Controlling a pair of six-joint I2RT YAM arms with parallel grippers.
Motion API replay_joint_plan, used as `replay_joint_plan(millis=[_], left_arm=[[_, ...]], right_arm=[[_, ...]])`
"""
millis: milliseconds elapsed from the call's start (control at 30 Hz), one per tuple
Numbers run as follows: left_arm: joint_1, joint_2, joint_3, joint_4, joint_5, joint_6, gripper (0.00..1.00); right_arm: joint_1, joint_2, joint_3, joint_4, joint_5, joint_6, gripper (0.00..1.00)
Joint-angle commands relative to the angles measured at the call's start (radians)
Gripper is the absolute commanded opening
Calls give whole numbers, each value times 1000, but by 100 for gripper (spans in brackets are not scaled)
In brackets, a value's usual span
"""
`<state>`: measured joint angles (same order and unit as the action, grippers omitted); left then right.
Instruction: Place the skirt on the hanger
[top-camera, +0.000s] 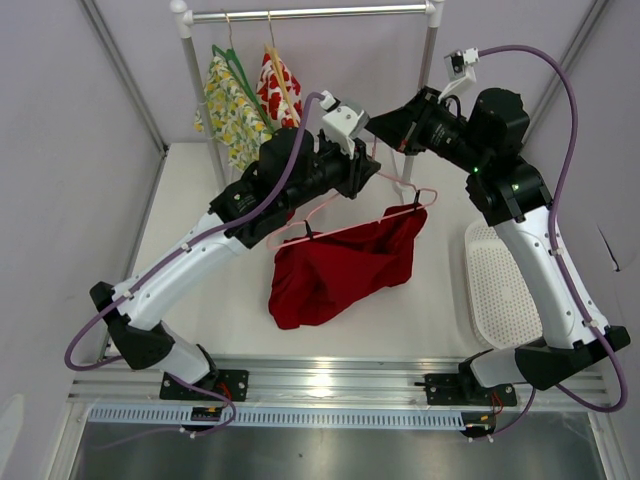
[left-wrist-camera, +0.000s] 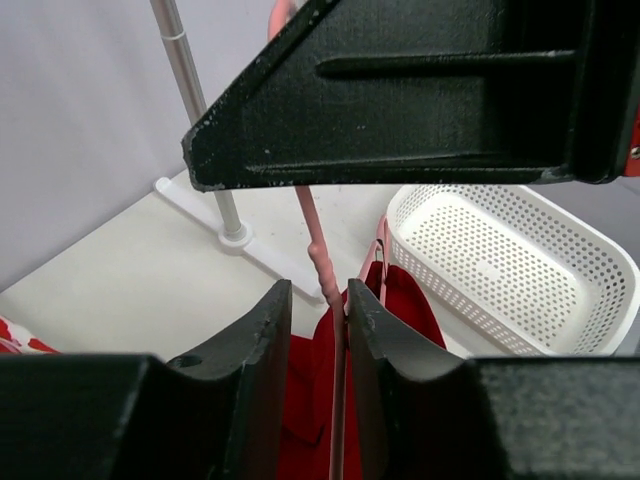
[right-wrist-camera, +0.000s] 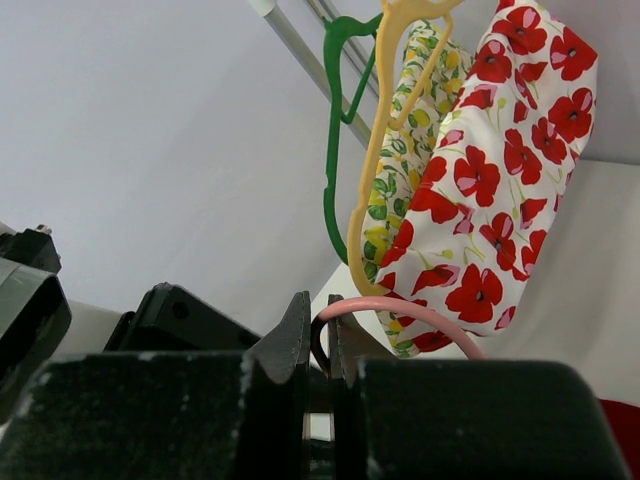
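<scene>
The deep-red skirt (top-camera: 340, 265) hangs clipped under the pale pink hanger (top-camera: 300, 217), its lower part resting on the table. My right gripper (top-camera: 385, 125) is shut on the hanger's hook. In the right wrist view the pink hook (right-wrist-camera: 420, 315) curves into the right gripper (right-wrist-camera: 318, 300) between closed jaws. My left gripper (top-camera: 368, 172) is at the hanger's neck. In the left wrist view the pink wire (left-wrist-camera: 312, 235) runs between the jaws of the left gripper (left-wrist-camera: 318, 290). It lies against the right finger, with a gap to the left one. The skirt (left-wrist-camera: 410, 310) shows beneath.
A white perforated basket (top-camera: 505, 290) (left-wrist-camera: 500, 260) lies at the right. On the back rail (top-camera: 310, 14) hang a yellow-green floral garment (top-camera: 232, 105) on a green hanger (right-wrist-camera: 335, 140) and a white red-flowered garment (top-camera: 278, 88) (right-wrist-camera: 490, 170) on a tan hanger (right-wrist-camera: 385, 130). A rack post (left-wrist-camera: 195, 110) stands nearby.
</scene>
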<state>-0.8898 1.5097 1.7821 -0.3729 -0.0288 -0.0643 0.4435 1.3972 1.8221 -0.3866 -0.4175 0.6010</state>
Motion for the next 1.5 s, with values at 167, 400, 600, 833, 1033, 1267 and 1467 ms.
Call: replay_joint_plan(millis=[167,400,600,833,1033,1267,1467], left_arm=[[2,-14,-26,138,-13,-49,0],[2,-78,-93,249,-115,-74,0],[2,-94,-124,308,-125,-72,0],[0,-95,-127,336,-134,-72,0],[0,-97,-121,364,-236,-71,0],[0,-66,-60,413,-422,-92,0],[-21,15,66,445,-574,-74,0]], right_arm=[[3,-18,62,22,8,-7,0],[4,-41,36,-1,109,-26,0],[4,-43,22,8,125,-32,15],[4,-46,-4,23,137,-40,75],[4,-75,-32,-46,279,-56,95],[-23,-164,-83,-133,479,-52,99],[-38,-184,-84,-167,490,-50,99]])
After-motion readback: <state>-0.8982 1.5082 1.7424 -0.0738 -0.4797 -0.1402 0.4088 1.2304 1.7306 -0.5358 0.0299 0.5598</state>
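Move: The hanger's neck is already between the left hand's part-closed fingers, at most 1 cm ahead and 1 cm right, level. It lies about 6 cm below the right hand, which holds the hook above, 1 cm back. From the left hand, the hung red skirt's middle is some 24 cm below, 3 cm back, 4 cm left; the rail's middle is roughly 28 cm ahead, 12 cm left, 16 cm higher. Left pinches the hanger neck; right releases, backing 9 cm rightward; left carries it forward, leftward, up, turning counter-clockwise. ##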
